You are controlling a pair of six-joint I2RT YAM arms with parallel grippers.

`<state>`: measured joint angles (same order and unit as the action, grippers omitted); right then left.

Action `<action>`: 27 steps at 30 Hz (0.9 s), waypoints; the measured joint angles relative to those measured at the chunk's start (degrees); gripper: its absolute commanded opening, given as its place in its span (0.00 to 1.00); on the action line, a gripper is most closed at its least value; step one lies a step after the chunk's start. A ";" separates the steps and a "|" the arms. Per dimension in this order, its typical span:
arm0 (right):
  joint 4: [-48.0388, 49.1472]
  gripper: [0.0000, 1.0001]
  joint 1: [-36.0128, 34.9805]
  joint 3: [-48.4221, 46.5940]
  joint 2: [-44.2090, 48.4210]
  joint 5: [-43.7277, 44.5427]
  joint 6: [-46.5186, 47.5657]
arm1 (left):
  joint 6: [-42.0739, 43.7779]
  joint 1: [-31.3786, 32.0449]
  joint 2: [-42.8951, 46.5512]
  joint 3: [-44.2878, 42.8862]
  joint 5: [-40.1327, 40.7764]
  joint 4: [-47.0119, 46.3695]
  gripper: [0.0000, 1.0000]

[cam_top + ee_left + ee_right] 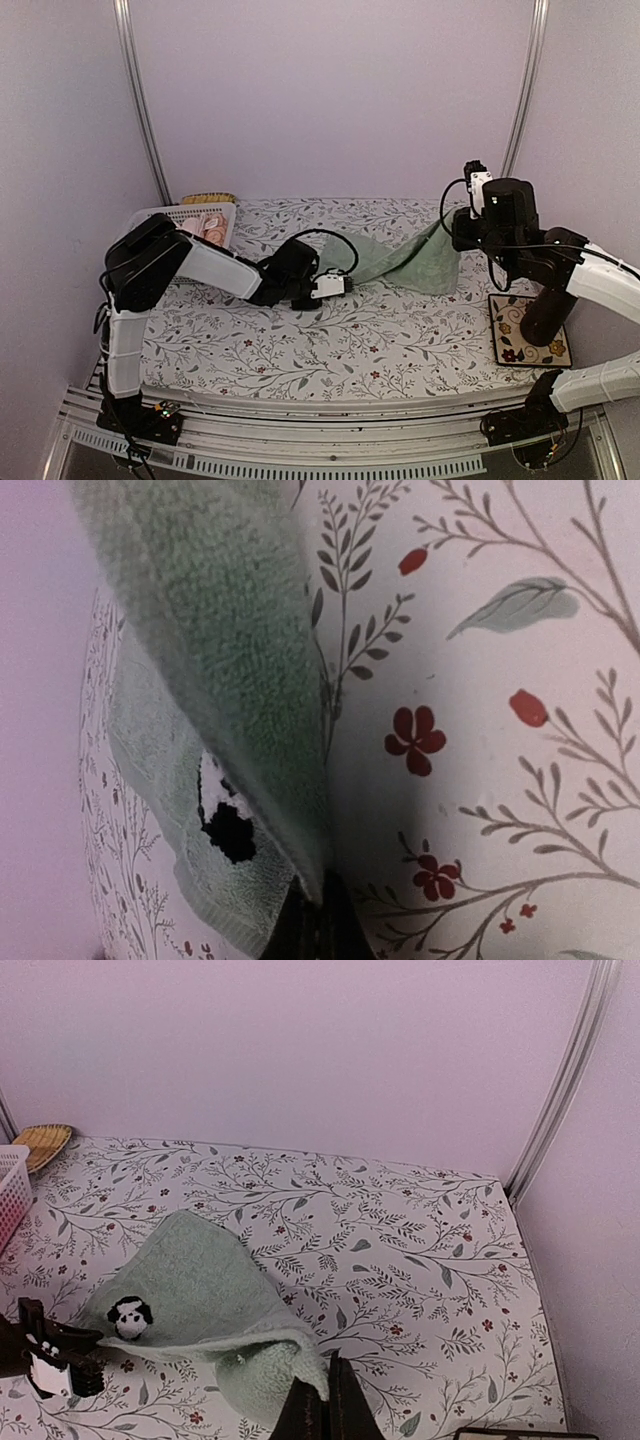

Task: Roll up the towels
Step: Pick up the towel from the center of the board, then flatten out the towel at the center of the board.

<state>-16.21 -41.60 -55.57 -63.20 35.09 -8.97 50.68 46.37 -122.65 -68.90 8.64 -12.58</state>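
Observation:
A pale mint green towel (400,260) runs from my left gripper down at the flowered tabletop up to my raised right gripper, partly lying on the table. My left gripper (338,280) is shut on its left corner, and the dark-and-white mark (225,815) sits close to those fingers. In the left wrist view the towel (230,660) runs straight into the shut left gripper (320,930). My right gripper (456,236) is shut on the right corner; the right gripper (328,1405) pinches a folded edge of the towel (190,1290). An orange-salmon towel (207,228) lies in the basket at back left.
The white lattice basket (165,214) stands at the back left, a woven wicker piece (208,198) behind it. A dark-bordered floral mat (530,332) lies at the right under the right arm. Walls and metal posts close in the back and sides.

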 measured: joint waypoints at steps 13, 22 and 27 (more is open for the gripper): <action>3.19 0.02 11.21 -4.98 -12.04 -8.35 4.52 | -2.69 -6.34 10.03 -2.05 8.87 3.39 0.00; 9.64 0.02 18.49 -26.84 -33.07 -11.69 15.28 | 2.51 -8.26 4.04 -20.41 18.93 -1.64 0.00; 10.29 0.02 19.52 -29.00 -33.68 -12.04 19.10 | 4.92 -9.53 4.28 -18.38 21.20 -3.10 0.00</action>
<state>-5.91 -22.09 -84.58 -96.88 23.05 10.13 55.59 36.84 -118.37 -87.29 29.85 -15.68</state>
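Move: Both hands already pinch the green towel by its edge. Its middle lies about 11 cm right of the left hand, 7 cm ahead and a few cm higher; from the raised right hand it is roughly 13 cm ahead, 4 cm left and 24 cm below. The panda patch is some 5 cm ahead of the left hand, straight on. The white basket stands about 38 cm left and 15 cm ahead of that hand. Keeping their pinch on the towel's edge, both hands carry it out over the far part of the table. The left sweeps forward about 14 cm and climbs some 20 cm, drifting left, its fingers tipping up and turning counter-clockwise by roughly 25 degrees each. The right reaches forward some 18 cm, dipping slightly before rising again, and rolls a little with its left side going down. ##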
